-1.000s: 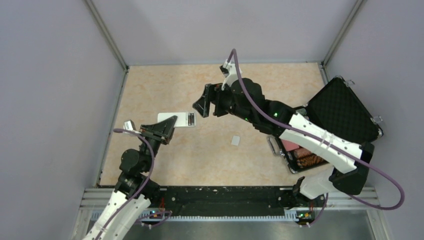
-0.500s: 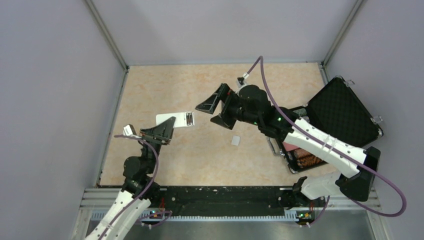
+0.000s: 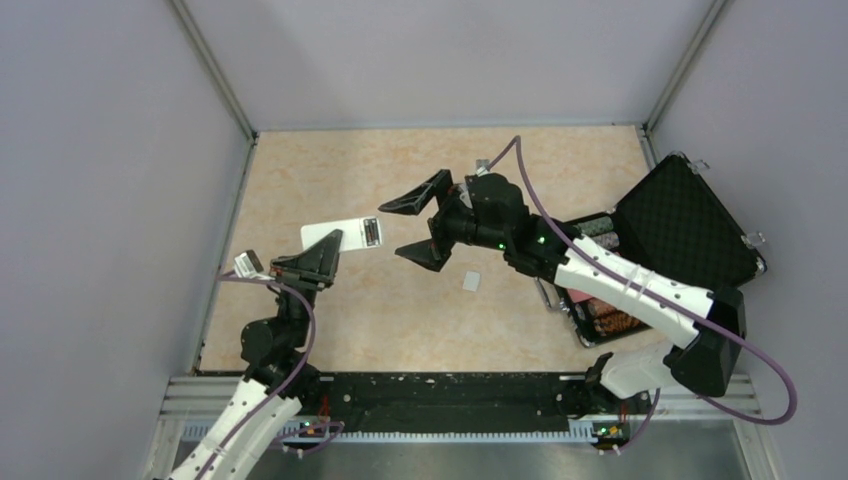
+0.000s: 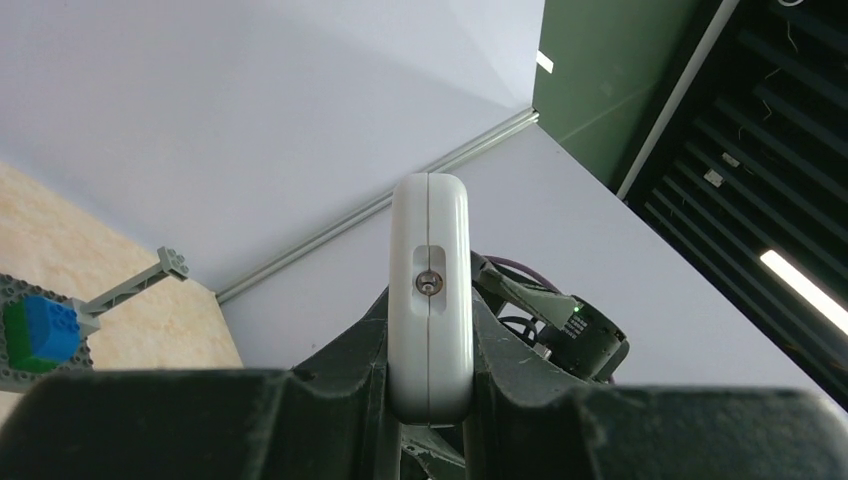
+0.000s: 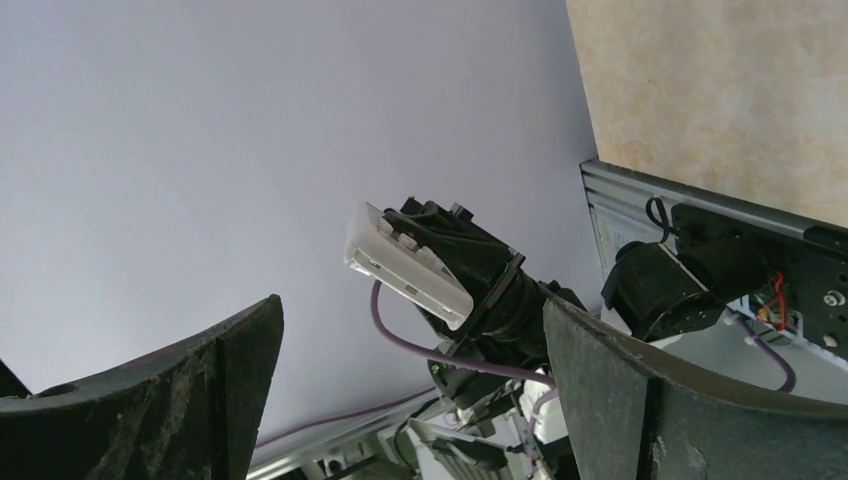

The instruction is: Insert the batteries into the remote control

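Note:
My left gripper (image 3: 322, 258) is shut on the white remote control (image 3: 338, 235) and holds it above the table at the left. In the left wrist view the remote control (image 4: 430, 290) stands edge-on, clamped between both fingers of the left gripper (image 4: 430, 392). At its right end an uncovered compartment (image 3: 371, 232) looks dark with light bars. I cannot tell whether the batteries lie in it; they show nowhere else. My right gripper (image 3: 408, 228) hangs wide open just right of that end, touching nothing. In the right wrist view the right gripper (image 5: 410, 400) has nothing between its fingers.
A small pale square piece (image 3: 470, 281) lies on the tabletop below the right gripper. An open black case (image 3: 690, 225) holding chips and a pink item sits at the right edge. A grey plate with a blue block (image 4: 40, 335) shows in the left wrist view. Walls enclose the table.
The right gripper has opened wide and stayed near the remote's end. The left gripper has shifted slightly left, still holding the remote.

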{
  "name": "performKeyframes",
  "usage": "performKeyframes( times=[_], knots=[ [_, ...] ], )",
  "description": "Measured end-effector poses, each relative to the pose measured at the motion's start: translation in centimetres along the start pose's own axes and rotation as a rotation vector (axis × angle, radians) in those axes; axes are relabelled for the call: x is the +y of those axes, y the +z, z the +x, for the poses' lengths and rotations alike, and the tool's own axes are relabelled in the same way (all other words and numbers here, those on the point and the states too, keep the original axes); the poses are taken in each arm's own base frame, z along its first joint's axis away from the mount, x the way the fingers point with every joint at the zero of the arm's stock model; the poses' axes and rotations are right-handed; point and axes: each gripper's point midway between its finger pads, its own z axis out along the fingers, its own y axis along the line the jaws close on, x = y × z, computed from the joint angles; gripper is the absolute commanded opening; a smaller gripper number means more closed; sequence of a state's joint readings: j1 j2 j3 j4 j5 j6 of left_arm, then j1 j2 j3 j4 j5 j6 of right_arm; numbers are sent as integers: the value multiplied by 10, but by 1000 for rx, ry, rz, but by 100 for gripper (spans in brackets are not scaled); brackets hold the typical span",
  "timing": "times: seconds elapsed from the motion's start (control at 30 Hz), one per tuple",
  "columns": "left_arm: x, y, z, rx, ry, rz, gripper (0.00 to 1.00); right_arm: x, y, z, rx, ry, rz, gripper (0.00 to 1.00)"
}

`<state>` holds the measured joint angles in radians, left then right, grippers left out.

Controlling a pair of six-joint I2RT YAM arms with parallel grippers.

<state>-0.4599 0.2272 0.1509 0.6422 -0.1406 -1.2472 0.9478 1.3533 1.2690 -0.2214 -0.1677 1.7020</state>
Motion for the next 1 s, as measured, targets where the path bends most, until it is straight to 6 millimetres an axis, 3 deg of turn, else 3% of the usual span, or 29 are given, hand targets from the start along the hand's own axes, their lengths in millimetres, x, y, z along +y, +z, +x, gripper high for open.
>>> performKeyframes(
  times=[0.13,0.37,0.47,0.77,1.0],
  knots=[
    [3,3,1,0,7,-4,0,-1,8,1,8,52,3,94],
    [18,9,10,30,14,-47,0,5,17,4,21,97,-27,78],
    [18,11,10,26,14,-42,0,4,20,4,23,107,-30,73],
    [14,11,10,31,10,-26,0,-2,30,6,39,118,-21,72],
    [12,11,12,45,1,-27,0,-3,33,5,37,120,-21,58]
  ],
)
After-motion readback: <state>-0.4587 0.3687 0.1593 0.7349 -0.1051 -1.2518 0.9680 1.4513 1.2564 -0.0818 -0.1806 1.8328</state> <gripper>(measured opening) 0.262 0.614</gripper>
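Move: The left hand still holds the remote control, back up and battery end towards the right hand; the remote's middle is about 1 cm ahead and 1 cm to the right of the left hand. From the right hand, it lies some 10 cm left, 1 cm back and roughly 1 cm lower. The battery cover lies on the table, about 15 cm right, 1 cm ahead and 25 cm below the right hand; the grey block plate is also about 15 cm right, but 22 cm ahead. The right hand's fingers come around the remote's battery end, one on its forward side and one on its back side; firm contact can't be seen. That hand travels about 3 cm left and sinks about 1 cm, narrowing from wide open to roughly 60 percent. The left hand keeps its grip and carries the remote about 2 cm forward and right, slightly down, to meet it. ##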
